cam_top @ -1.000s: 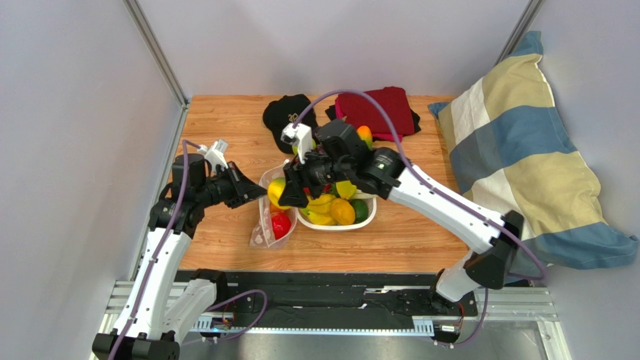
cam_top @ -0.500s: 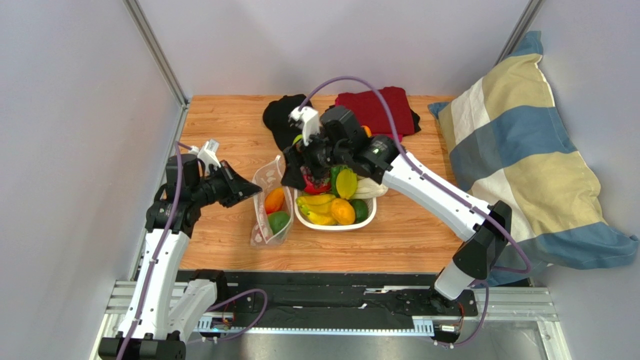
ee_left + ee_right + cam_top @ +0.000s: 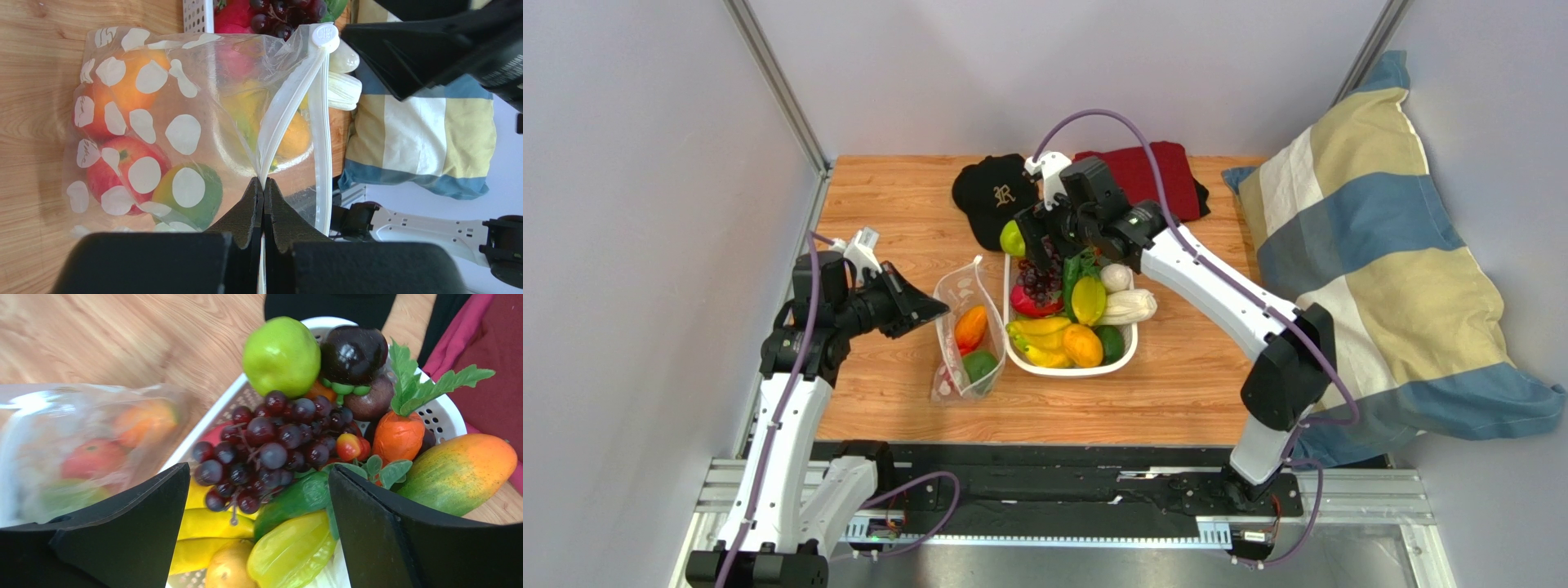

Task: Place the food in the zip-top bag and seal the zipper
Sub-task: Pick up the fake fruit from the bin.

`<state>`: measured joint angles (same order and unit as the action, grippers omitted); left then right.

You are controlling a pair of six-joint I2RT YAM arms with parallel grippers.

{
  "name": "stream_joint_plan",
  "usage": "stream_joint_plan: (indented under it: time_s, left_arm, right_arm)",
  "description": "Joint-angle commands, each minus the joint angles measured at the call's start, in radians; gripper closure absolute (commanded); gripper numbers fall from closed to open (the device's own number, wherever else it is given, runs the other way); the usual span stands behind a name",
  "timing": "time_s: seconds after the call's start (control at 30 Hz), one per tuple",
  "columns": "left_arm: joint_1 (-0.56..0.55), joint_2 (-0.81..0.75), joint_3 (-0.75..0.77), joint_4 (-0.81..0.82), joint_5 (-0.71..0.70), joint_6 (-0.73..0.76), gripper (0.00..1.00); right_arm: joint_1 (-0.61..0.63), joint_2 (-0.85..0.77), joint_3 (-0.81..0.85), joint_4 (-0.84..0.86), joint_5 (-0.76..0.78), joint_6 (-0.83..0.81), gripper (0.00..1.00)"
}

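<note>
The dotted zip-top bag [image 3: 967,333] stands on the table left of the white tray [image 3: 1071,366], with an orange, a red and a green fruit inside [image 3: 132,177]. My left gripper [image 3: 925,314] is shut on the bag's zipper edge [image 3: 288,104], holding its mouth open [image 3: 263,184]. My right gripper [image 3: 1048,249] is open and empty above the far end of the tray, over the dark grape bunch [image 3: 270,447]. The tray also holds a green apple [image 3: 281,354], a starfruit [image 3: 291,551], bananas [image 3: 1044,333] and other pieces.
A black cap [image 3: 992,192] and a dark red cloth [image 3: 1149,178] lie at the back of the table. A striped pillow [image 3: 1369,257] leans at the right. A grey wall and metal post [image 3: 775,86] stand close on the left.
My right gripper has let a piece go into the bag and has drawn back from the bag mouth to above the tray's far end. The left gripper still holds the bag, shifted slightly left.
</note>
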<state>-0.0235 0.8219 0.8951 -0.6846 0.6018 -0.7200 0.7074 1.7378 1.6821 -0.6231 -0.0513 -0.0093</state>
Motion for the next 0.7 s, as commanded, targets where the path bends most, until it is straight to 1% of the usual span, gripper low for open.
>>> stream_joint_plan:
  time_s: [0.0, 0.13, 0.23, 0.27, 0.33, 0.43, 0.47, 0.53, 0.57, 0.63, 0.67]
  left_arm:
    - [0.01, -0.01, 0.016, 0.003, 0.019, -0.006, 1.0]
    - [0.011, -0.012, 0.013, 0.007, 0.029, -0.004, 1.0]
    - [0.014, -0.015, 0.013, 0.005, 0.029, 0.001, 1.0]
    - [0.014, -0.012, 0.013, 0.003, 0.029, 0.001, 1.0]
    - [0.016, -0.013, 0.011, 0.003, 0.03, 0.002, 1.0]
    - [0.016, -0.009, 0.01, 0.005, 0.032, 0.007, 1.0]
    - [0.017, -0.009, 0.01, 0.005, 0.032, 0.007, 1.0]
    - [0.019, -0.007, 0.007, 0.008, 0.032, 0.007, 1.0]
    - [0.017, -0.009, 0.005, 0.008, 0.033, 0.005, 1.0]
    - [0.017, -0.007, 0.005, 0.01, 0.033, 0.007, 1.0]
    - [0.017, -0.007, 0.007, 0.01, 0.033, 0.007, 1.0]
  right_arm:
    - [-0.008, 0.06, 0.005, 0.033, 0.05, -0.041, 0.14]
    - [-0.011, 0.107, 0.022, 0.043, 0.025, -0.041, 0.15]
    - [-0.013, 0.137, 0.031, 0.043, 0.013, -0.041, 0.2]
    - [-0.013, 0.144, 0.028, 0.043, 0.01, -0.04, 0.24]
    - [-0.016, 0.155, 0.021, 0.043, 0.002, -0.037, 0.29]
    - [-0.02, 0.151, -0.001, 0.042, -0.01, -0.032, 0.39]
    - [-0.02, 0.146, -0.004, 0.043, -0.015, -0.032, 0.47]
    - [-0.022, 0.135, -0.018, 0.043, -0.016, -0.029, 0.56]
    - [-0.023, 0.129, -0.024, 0.042, -0.016, -0.029, 0.66]
    - [-0.023, 0.115, -0.032, 0.036, -0.013, -0.027, 0.74]
    - [-0.025, 0.102, -0.035, 0.034, -0.013, -0.027, 0.81]
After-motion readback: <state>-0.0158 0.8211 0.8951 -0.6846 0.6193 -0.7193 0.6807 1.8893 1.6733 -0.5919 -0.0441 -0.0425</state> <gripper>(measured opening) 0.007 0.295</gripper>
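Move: The grape bunch lies under the open right hand, about 7 cm below it, some 3 cm farther out and 1 cm to the left. The green apple sits roughly 9 cm ahead and 6 cm left of this hand, the dark plum about 11 cm ahead and 1 cm left, and the cucumber 1 cm back and 4 cm right, all at about grape height. From the left hand, which keeps the bag's rim pinched, the grapes are roughly 8 cm ahead, 16 cm right and 8 cm lower. Fingertips straddle the grape bunch and close in on it from both sides, with grapes between them at the end: the right hand sinks about 7 cm into the bin, easing some 2 cm forward with a slight tilt. Once nearly down, it draws its wide-open fingers to less than a third open. ##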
